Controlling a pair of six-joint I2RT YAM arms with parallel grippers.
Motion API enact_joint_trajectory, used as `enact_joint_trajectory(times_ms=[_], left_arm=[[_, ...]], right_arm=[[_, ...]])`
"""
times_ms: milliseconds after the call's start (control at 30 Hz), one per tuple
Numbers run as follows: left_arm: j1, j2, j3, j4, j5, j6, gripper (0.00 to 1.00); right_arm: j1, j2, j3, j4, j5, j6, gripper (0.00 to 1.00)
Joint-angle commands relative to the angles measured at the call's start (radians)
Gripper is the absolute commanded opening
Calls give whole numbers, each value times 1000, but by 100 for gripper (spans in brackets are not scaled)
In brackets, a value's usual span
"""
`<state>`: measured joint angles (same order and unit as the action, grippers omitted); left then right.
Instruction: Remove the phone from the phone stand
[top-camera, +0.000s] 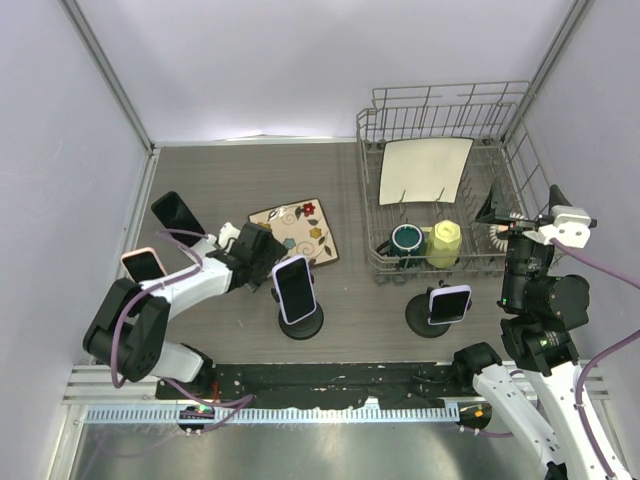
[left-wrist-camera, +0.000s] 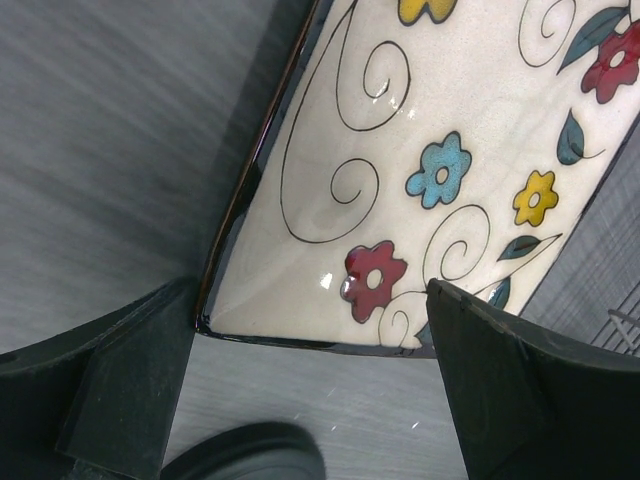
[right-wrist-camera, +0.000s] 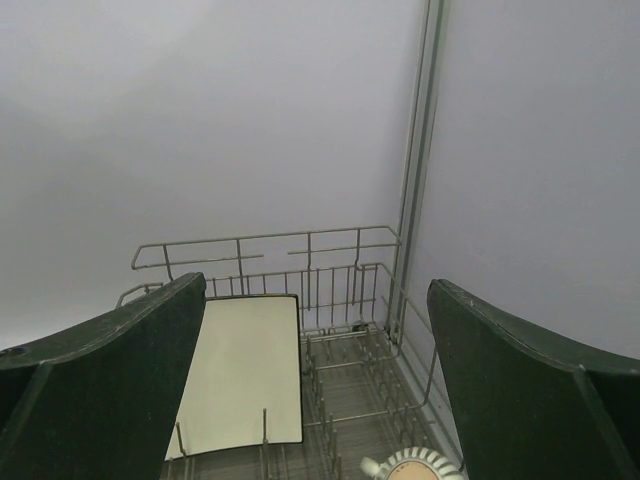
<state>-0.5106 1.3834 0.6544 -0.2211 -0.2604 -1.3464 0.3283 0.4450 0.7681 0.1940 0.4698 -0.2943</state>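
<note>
A phone with a pale lilac edge (top-camera: 294, 288) stands upright on a round black stand (top-camera: 301, 323) at centre left. A second such phone (top-camera: 449, 303) sits on another stand (top-camera: 428, 320) to the right. My left gripper (top-camera: 268, 262) is open and empty, just left of the first phone and apart from it. In the left wrist view the left gripper (left-wrist-camera: 310, 400) frames a corner of the floral plate, with the stand's base (left-wrist-camera: 245, 455) at the bottom edge. My right gripper (top-camera: 500, 215) is open and empty, raised over the dish rack; in its wrist view (right-wrist-camera: 315, 380) neither phone shows.
A floral square plate (top-camera: 295, 230) (left-wrist-camera: 420, 170) lies just beyond the left gripper. Two phones (top-camera: 177, 212) (top-camera: 143, 264) lie flat at far left. A wire dish rack (top-camera: 440, 110) (right-wrist-camera: 350, 300) at back right holds a white plate (top-camera: 424, 170), a dark mug (top-camera: 407, 240) and a yellow cup (top-camera: 445, 243).
</note>
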Motion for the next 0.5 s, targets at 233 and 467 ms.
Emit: enact_joint_trajectory(times_ms=[233,467], left_arm=[[99,299,280,152,88,105,100],[139,523,516,146,193,171,100]], right_arm=[[3,21,33,1,43,-75,98],[5,26,45,-18,70,-97,98]])
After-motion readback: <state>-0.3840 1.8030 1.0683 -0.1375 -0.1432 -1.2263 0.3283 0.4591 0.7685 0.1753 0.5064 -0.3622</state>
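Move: The patterned tile lies against the left hand's open fingers at table height, its middle about 8 cm ahead and 6 cm to the right. The phone on the round black stand is some 12 cm back and 7 cm right, about 6 cm higher; the black phone on the white stand sits roughly 10 cm ahead and 19 cm left. From the right hand the tile is about 15 cm ahead, 46 cm left and 41 cm below. With its left finger still against the tile's near-left corner, the left hand keeps pushing the tile forward over the table, away from the phone on the round black stand. It speeds up and travels about 12 cm forward, drifting slightly right, almost level, with the wrist hardly turning and the fingers staying wide open. ##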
